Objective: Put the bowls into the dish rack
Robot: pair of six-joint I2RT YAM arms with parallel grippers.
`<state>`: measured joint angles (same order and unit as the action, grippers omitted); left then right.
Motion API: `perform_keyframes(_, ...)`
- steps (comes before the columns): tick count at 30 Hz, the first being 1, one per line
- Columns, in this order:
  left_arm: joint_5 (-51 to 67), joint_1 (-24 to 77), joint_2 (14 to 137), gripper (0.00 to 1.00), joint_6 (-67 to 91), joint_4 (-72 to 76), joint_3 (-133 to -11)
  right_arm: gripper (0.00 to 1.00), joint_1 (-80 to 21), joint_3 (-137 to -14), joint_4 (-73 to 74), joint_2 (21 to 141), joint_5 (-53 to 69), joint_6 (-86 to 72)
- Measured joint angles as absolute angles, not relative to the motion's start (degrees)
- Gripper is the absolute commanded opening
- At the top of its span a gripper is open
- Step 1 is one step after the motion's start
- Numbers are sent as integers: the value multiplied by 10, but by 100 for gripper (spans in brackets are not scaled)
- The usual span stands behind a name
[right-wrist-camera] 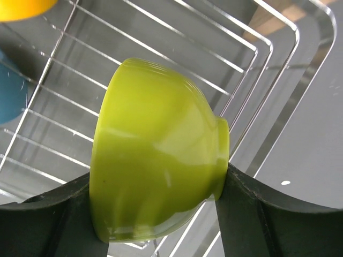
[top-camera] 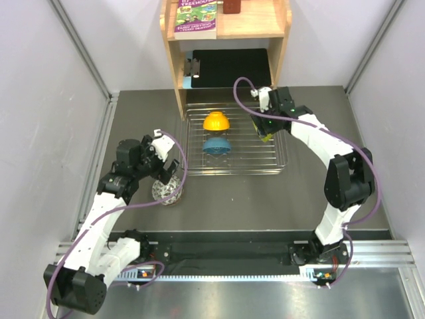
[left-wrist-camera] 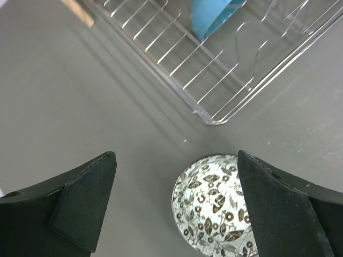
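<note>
The silver wire dish rack (top-camera: 275, 158) lies in the middle of the table. An orange bowl (top-camera: 216, 121) and a blue bowl (top-camera: 216, 145) stand on edge in it. My right gripper (top-camera: 265, 130) is shut on the lime-green bowl (right-wrist-camera: 155, 155), holding it on its side over the rack's right part (right-wrist-camera: 278, 101). My left gripper (top-camera: 166, 174) is open above the white bowl with the dark pattern (left-wrist-camera: 214, 206), which sits on the table left of the rack's near corner (left-wrist-camera: 214, 119). The blue bowl (left-wrist-camera: 211, 19) shows at the top of the left wrist view. The pinkish bowl is out of view.
A wooden shelf unit (top-camera: 226, 30) stands behind the rack, with a book (top-camera: 198, 14) on its shelf and a black tray (top-camera: 232, 66) under it. Grey walls close in the left and right sides.
</note>
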<state>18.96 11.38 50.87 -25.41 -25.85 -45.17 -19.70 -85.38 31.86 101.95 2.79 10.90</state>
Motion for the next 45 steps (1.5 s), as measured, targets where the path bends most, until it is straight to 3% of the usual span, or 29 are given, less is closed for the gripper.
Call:
perform_keyframes(19,130,109,462,99,-249,-283,-420,7,-288,-868,274,1114,-261,148)
perform_keyframes(35,128,106,455,99,-237,-283,-407,11,-297,-888,236,1166,-375,194)
perform_keyframes(40,128,105,451,99,-236,-283,-406,27,-304,-901,231,1183,-397,205)
perform_keyframes(45,128,105,446,99,-235,-283,-401,52,-313,-913,232,1197,-413,213)
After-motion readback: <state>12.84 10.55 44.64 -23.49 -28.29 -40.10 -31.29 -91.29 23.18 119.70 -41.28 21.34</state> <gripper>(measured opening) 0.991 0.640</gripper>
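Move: The right hand holds the green bowl; the free rack spot it goes to lies about 6 cm ahead, 1 cm right and 7 cm below. The yellow bowl stands about 16 cm left and 6 cm ahead of this hand, the blue bowl 15 cm left and 2 cm back, both about 7 cm lower. From the left hand, the patterned bowl is some 16 cm below and 2 cm back, neither left nor right; the rack's near-left corner is 4 cm ahead, 6 cm right, 14 cm below. Keep the green bowl pinched in the right gripper and roll the wrist about 40 degrees, left side dipping, so the fingers swing to point rightward; meanwhile ease it forward and down, about 5 cm each way, into the rack's far right part. Bring the open left gripper some 4 cm left, down and back towards the patterned bowl, turning slightly counter-clockwise. ##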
